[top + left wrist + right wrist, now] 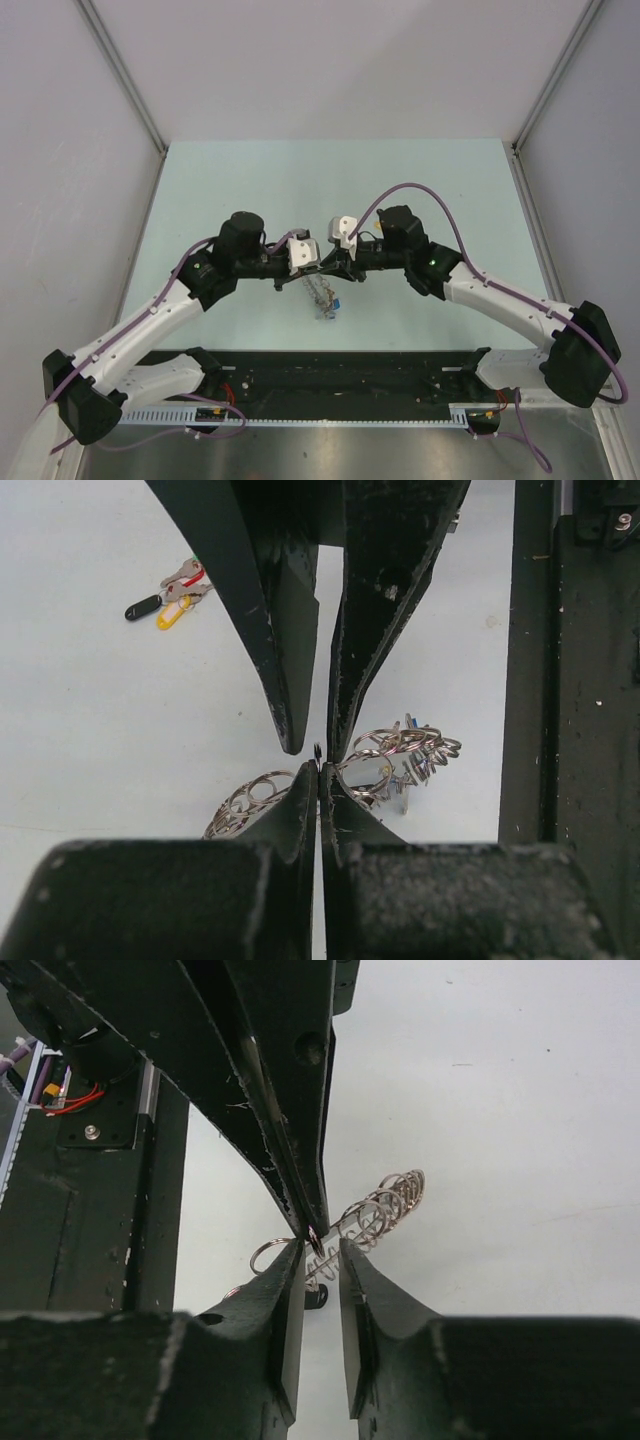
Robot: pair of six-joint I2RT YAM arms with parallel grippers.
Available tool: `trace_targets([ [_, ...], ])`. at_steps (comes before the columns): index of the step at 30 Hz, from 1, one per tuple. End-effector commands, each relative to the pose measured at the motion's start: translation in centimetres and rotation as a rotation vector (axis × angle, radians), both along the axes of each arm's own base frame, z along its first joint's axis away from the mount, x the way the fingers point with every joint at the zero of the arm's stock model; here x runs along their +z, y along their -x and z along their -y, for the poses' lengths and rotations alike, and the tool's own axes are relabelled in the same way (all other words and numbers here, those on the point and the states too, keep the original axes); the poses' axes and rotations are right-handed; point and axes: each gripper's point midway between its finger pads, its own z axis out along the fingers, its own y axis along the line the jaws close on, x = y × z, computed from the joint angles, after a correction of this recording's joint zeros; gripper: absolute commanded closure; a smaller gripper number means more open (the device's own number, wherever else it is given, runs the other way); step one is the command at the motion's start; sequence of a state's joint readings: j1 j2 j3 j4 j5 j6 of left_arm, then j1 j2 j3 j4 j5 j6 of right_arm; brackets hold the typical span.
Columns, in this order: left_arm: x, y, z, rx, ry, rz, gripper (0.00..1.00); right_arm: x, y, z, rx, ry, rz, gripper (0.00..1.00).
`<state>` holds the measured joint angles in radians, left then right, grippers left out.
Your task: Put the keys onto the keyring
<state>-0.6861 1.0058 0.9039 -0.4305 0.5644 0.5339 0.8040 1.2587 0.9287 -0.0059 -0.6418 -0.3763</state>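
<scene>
The keyring hangs between the two grippers above the middle of the table, a bunch of small silvery rings trailing from it. My left gripper is shut on its thin edge. In the right wrist view the left fingers come down from above and pinch a small ring at their tips. My right gripper faces them tip to tip, its jaws a narrow gap apart around the small rings, not pressing on them. A blue-headed key hangs among the rings. Loose keys with black, yellow and red heads lie on the table.
The pale table ends at a black rail along the near side, also in the left wrist view as a black rail. Grey walls close the sides and back.
</scene>
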Motion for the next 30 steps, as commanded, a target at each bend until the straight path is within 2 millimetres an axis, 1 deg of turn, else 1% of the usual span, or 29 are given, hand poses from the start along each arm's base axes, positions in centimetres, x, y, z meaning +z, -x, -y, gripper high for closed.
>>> trace_targets([
  [1,2.1,0.7,0.6,-0.071,0.062,0.066,1.0,0.5,0.2,-0.5,0.039,-0.018,0.044,0.79],
  [7,2.4,0.9,0.7,-0.08,0.073,0.065,1.0,0.4,0.6,-0.6,0.057,-0.015,0.043,0.87],
  [17,2.9,1.2,0.8,-0.091,0.108,0.053,0.99,0.1,1.0,-0.9,0.07,-0.005,0.054,0.89],
  [18,2.9,1.3,0.8,-0.093,0.109,0.049,1.0,-0.1,0.9,-0.9,0.067,0.0,0.051,0.9],
  [19,2.9,1.4,0.8,-0.096,0.111,0.048,1.0,-0.1,0.8,-0.9,0.066,0.0,0.052,0.95],
  [21,3.1,1.5,0.9,-0.1,0.12,0.043,1.0,-0.1,0.9,-0.9,0.063,0.003,0.052,1.0],
  [23,3.1,1.5,0.9,-0.097,0.124,0.039,1.0,0.0,0.8,-0.9,0.059,0.0,0.055,1.0],
  [24,3.2,1.5,0.8,-0.093,0.126,0.042,0.98,0.2,0.8,-0.8,0.053,-0.002,0.056,1.0],
  [25,3.3,1.4,0.6,-0.08,0.127,0.051,0.91,0.3,0.7,-0.7,0.047,-0.004,0.059,1.0],
  [26,3.0,1.3,0.5,-0.069,0.123,0.051,0.88,0.5,0.7,-0.7,0.045,-0.009,0.062,1.0],
  [27,3.0,1.2,0.4,-0.061,0.124,0.059,0.82,0.8,0.7,-0.6,0.04,-0.014,0.062,1.0],
  [29,3.2,1.1,0.2,-0.048,0.128,0.078,0.75,0.9,0.8,-0.3,0.037,-0.022,0.06,1.0],
  [30,3.2,1.0,0.0,-0.037,0.131,0.083,0.71,1.5,0.8,-0.2,0.035,-0.043,0.074,1.0],
])
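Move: Between the two fingertips hangs the keyring: its top rim is already pinched by the left hand and lies about 1 cm to the left of the right hand's point, level with it, within its parted fingers. The blue-tagged key hangs from the ring, about 6 cm back, 2 cm right and 6 cm below the left hand. The loose keys lie on the table roughly 17 cm ahead, 15 cm right and 21 cm below the left hand. Closing from about a quarter open to shut, the right fingers pinch the keyring's top rim beside the left fingertips, while that hand eases back about 1 cm and sinks nearly as much. The left hand keeps its hold almost in place, then at the very end parts its fingers about a quarter and starts to lift. ##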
